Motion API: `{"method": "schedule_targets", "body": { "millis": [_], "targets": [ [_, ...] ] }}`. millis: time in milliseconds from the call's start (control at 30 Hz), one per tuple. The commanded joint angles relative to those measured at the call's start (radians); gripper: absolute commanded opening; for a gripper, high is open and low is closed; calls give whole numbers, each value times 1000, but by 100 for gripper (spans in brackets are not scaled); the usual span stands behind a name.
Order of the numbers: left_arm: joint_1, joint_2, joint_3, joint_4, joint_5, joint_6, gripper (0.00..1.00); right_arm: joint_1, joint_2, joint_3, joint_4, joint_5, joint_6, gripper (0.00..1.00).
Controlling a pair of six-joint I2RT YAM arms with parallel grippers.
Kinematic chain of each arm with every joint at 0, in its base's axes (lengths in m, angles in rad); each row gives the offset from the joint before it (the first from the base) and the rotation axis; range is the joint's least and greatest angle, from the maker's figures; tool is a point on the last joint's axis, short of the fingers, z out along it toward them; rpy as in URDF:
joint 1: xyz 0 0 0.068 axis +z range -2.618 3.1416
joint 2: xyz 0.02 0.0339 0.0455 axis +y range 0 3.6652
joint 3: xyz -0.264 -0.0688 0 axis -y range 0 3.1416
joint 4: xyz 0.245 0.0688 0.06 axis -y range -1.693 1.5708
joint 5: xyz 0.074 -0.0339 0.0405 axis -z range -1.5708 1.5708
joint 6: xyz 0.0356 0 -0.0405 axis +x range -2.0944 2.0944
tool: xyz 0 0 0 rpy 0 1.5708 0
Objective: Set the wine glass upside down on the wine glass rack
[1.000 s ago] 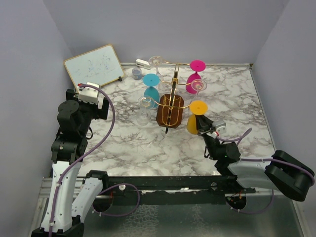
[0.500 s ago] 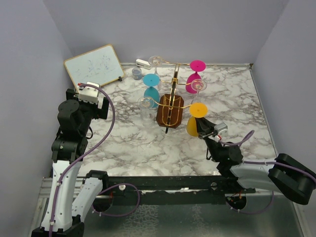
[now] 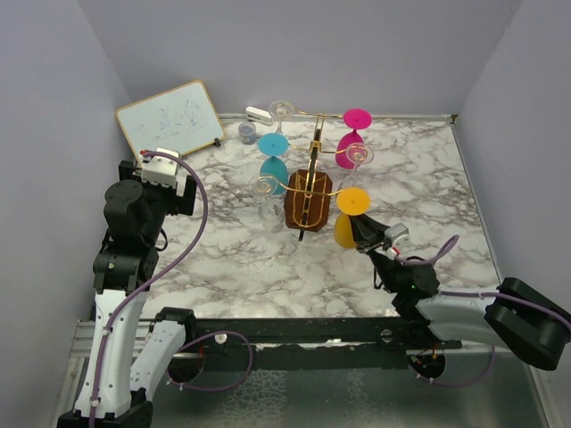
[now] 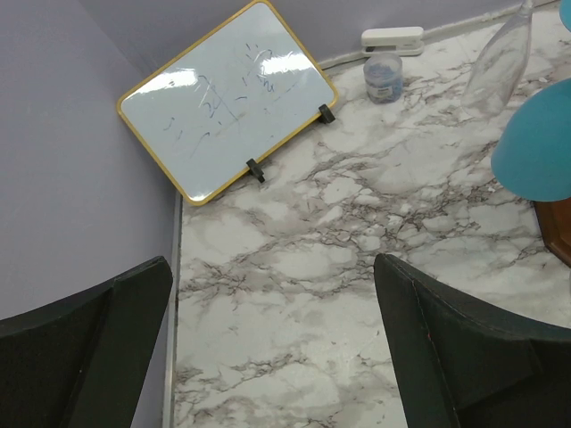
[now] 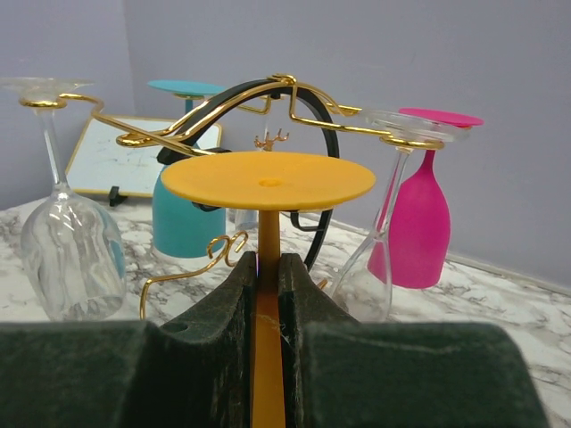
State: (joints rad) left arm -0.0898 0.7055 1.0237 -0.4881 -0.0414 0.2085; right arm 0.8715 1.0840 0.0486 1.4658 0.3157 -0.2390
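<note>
I hold a yellow wine glass upside down, foot on top. My right gripper is shut on its stem. In the top view the glass hangs just right of the wine glass rack, a gold wire stand on a brown wooden block. From the right wrist, the rack's gold arms cross just behind the yellow foot, and a scroll-ended arm curls low on the left. My left gripper stands open over bare marble at the table's left side, far from the rack.
Teal, pink and clear glasses hang upside down on the rack. A whiteboard leans at the back left, with a small cup and a white stapler beside it. Walls close in the table on three sides.
My right gripper has carried the yellow glass a little to the left, closer to the rack's block. The left arm has not moved.
</note>
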Motion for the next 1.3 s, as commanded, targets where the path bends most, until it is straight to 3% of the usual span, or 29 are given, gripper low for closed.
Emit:
{"method": "schedule_targets", "body": {
  "millis": [0,167,333,567,733,1000,1133,1267],
  "targets": [
    [9,-7,-9,20,15,-3,99,3,48,19,65,-65,17,1],
    [9,-7,-9,17,14,-1,99,4,88,39,73,-69,26,4],
    [10,-5,-8,18,14,-1,99,4,98,42,83,-68,30,31],
    [10,-5,-8,20,14,-1,99,3,68,21,65,-59,44,45],
    [11,-4,-8,18,17,-1,99,3,20,12,31,-42,40,66],
    [18,-4,6,12,26,-1,99,3,-136,1,-95,-11,25,71],
    [23,-7,14,1,18,29,99,3,-239,-3,-230,-26,39,89],
    [35,-12,16,-4,-7,52,99,4,-361,-14,-363,-37,46,91]
  ]
}}
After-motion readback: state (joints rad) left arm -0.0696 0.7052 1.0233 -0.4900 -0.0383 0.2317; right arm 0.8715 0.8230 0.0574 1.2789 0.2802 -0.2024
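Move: The right gripper has the yellow glass pinched by its stem, upside down, with the rack's near right hook about 3 cm above the fingertips, 2 cm to the left and 1 cm ahead. A clear glass hangs some 11 cm ahead, 1 cm to the right and 5 cm lower than the hand; another clear one hangs about 20 cm left, 4 cm ahead, equally low. From the idle left hand that hook lies about 43 cm right, 2 cm back and 8 cm down. Slide the right gripper about 2 cm left with the yellow glass's stem, settling it roughly 1 cm down at the near right hook, and start spreading the fingers as you sink. Once they have let go of the stem, draw up about 4 cm, with some 3 cm to the right and 2 cm back, away from the glass, opening almost fully. ##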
